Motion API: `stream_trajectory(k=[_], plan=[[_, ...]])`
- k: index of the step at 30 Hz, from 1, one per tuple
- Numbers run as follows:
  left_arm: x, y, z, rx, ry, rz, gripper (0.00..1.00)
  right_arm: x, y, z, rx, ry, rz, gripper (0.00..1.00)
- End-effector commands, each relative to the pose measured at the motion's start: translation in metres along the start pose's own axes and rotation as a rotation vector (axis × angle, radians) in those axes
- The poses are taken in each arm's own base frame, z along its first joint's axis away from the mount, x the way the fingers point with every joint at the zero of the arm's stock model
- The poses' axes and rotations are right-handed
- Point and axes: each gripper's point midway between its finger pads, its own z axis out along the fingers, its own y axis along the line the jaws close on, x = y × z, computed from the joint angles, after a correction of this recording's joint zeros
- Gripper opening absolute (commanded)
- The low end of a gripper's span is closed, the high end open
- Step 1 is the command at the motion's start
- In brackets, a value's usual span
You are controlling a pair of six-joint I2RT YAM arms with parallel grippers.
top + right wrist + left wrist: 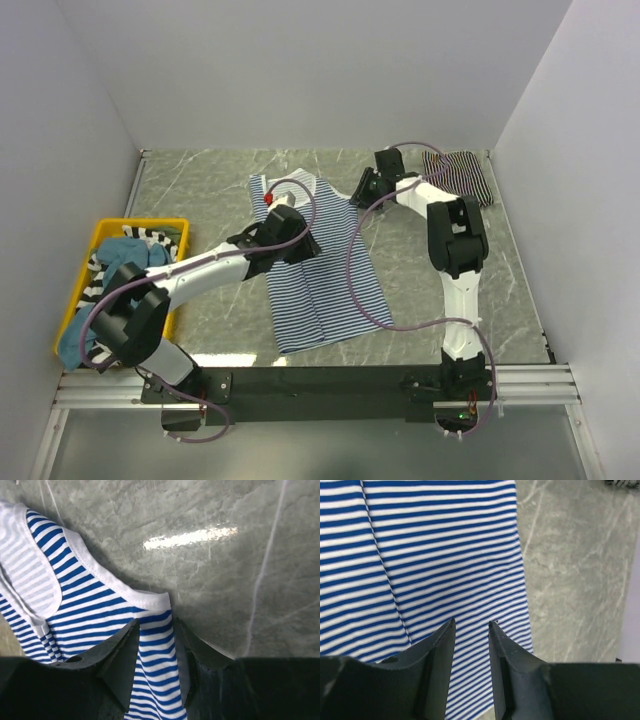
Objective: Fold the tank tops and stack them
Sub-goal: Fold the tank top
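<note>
A blue-and-white striped tank top (pixel 330 290) lies spread out flat on the marble table, neck toward the back. My left gripper (pixel 292 240) is down over its upper left part. In the left wrist view the jaws stand apart over flat striped cloth (pixel 445 545), so the left gripper (pixel 471 625) is open and holds nothing. My right gripper (pixel 362 188) is at the top's right shoulder. Its open fingers (pixel 156 627) straddle the white-trimmed strap (pixel 155 605), which lies unpinched between them. A folded black-and-white tank top (pixel 460 172) rests at the back right corner.
A yellow bin (pixel 140 225) at the left edge holds more striped and teal clothes (pixel 130 255). White walls close in the table at the back and on both sides. Bare marble (pixel 225 555) lies beyond the strap.
</note>
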Motion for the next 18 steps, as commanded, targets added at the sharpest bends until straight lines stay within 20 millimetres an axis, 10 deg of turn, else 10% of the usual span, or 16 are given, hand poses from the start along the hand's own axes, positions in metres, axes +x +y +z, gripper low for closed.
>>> stream_trajectory(k=[1, 5, 11, 18], plan=[[-0.002, -0.025, -0.022, 0.100, -0.016, -0.010, 0.39, -0.005, 0.004, 0.007, 0.056, -0.012, -0.030, 0.42], [0.003, -0.028, -0.033, 0.118, -0.019, 0.001, 0.39, -0.003, -0.010, 0.012, 0.123, -0.018, -0.010, 0.41], [0.030, -0.017, -0.037, 0.119, 0.029, -0.036, 0.39, -0.002, -0.020, 0.013, 0.172, -0.025, 0.004, 0.02], [0.058, -0.036, -0.035, 0.207, 0.113, 0.092, 0.40, 0.008, -0.051, -0.022, 0.253, -0.106, 0.068, 0.00]])
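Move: My right hand already has its open fingers astride the tank top's right underarm corner, which is about 1 cm ahead and 1 cm down; the neckline is some 18 cm to its left and 4 cm farther out, and the folded striped top roughly 31 cm to its right and 7 cm farther out. From my left hand, the right hem corner lies about 17 cm back, 15 cm right and 10 cm below; the left hem corner is 23 cm back, 10 cm left. With my right hand I ease about 1 cm forward and settle as much lower, shut the fingers fully to pinch the underarm corner, then draw it some 2 cm right and back. Meanwhile my left hand, fingers part-open, travels about 6 cm back above the cloth towards the right hem corner, rising slightly and then dipping. ##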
